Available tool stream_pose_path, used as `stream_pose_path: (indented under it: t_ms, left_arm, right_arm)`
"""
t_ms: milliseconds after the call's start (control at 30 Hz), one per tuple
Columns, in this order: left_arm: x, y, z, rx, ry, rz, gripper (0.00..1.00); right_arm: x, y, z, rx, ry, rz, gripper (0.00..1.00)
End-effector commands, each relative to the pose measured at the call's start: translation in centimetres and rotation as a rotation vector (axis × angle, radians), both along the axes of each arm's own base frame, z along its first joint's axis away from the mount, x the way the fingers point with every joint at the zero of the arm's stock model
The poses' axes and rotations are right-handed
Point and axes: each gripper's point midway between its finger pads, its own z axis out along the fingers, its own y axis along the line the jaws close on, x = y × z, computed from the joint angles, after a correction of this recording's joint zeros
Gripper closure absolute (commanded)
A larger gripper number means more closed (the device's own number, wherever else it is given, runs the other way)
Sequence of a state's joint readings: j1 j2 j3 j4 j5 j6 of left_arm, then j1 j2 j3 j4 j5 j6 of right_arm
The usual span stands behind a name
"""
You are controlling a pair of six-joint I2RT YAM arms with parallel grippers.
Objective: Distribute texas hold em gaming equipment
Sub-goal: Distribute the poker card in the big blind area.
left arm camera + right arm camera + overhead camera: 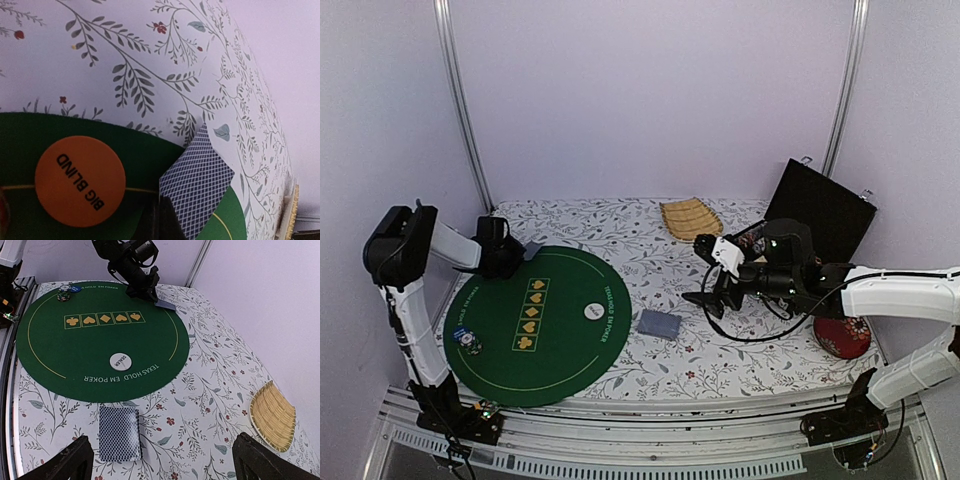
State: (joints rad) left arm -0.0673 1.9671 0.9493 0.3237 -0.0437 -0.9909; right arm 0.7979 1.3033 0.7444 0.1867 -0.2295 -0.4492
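My left gripper is shut on a single blue-backed playing card at the far edge of the green poker mat. The card's free end sticks out over the floral cloth. An orange BIG BLIND token lies on the mat just beside that gripper. A deck of cards lies face down on the cloth off the mat's right edge. My right gripper hovers open above the cloth, with the deck near its left finger. A white DEALER button and a small chip stack rest on the mat.
A tan woven tray sits at the back of the cloth. An open black case stands at the back right, and a red cushion lies under my right arm. The walls close in on both sides.
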Motion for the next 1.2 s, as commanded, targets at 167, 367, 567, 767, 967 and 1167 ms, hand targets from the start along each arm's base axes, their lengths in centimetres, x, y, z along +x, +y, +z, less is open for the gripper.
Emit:
stream_pose_path:
  t_ms: [167, 367, 567, 767, 967, 1167]
  left_arm:
    - [0.5, -0.8, 1.5, 0.038, -0.017, 0.018, 0.71]
    - [-0.5, -1.6, 6.1, 0.117, -0.056, 0.022, 0.44]
    - [-3.1, -6.6, 13.7, 0.301, -0.198, -0.103, 0.27]
    - [-8.5, -21.8, 12.2, 0.282, -0.164, -0.793, 0.06]
    - [-15.9, -30.6, 8.8, 0.214, -0.131, -1.206, 0.02]
    - [-19.6, -35.5, 5.5, 0.147, -0.074, -1.428, 0.04]
  right_arm:
    - [-0.1, -0.6, 0.6, 0.003, -0.019, -0.013, 0.01]
    - [-0.1, -0.6, 0.8, 0.007, -0.018, -0.011, 0.01]
    - [0.2, -0.5, -0.1, -0.024, 0.018, -0.02, 0.01]
    - [0.1, -0.5, -2.1, -0.093, 0.034, -0.002, 0.01]
    - [0.3, -0.3, -3.5, -0.134, 0.069, 0.003, 0.01]
    - [0.1, -0.2, -3.1, -0.124, 0.065, 0.013, 0.01]
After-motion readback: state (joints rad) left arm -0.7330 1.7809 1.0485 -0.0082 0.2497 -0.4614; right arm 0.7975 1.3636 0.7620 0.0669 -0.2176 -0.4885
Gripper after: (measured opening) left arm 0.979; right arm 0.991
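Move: The left hand, low over the far left of the mat, still pinches the poker card, whose middle is about 3 cm ahead and 1 cm right. The orange big blind button is some 3 cm left and 3 cm back. The deck lies roughly 36 cm right and 21 cm back, the dealer button 21 cm right and 17 cm back. From the right hand the deck is about 12 cm left, 2 cm ahead, 18 cm below. Left hand releases the card, rises, swings about 32 cm right and back towards the deck; right sinks roughly 4. ##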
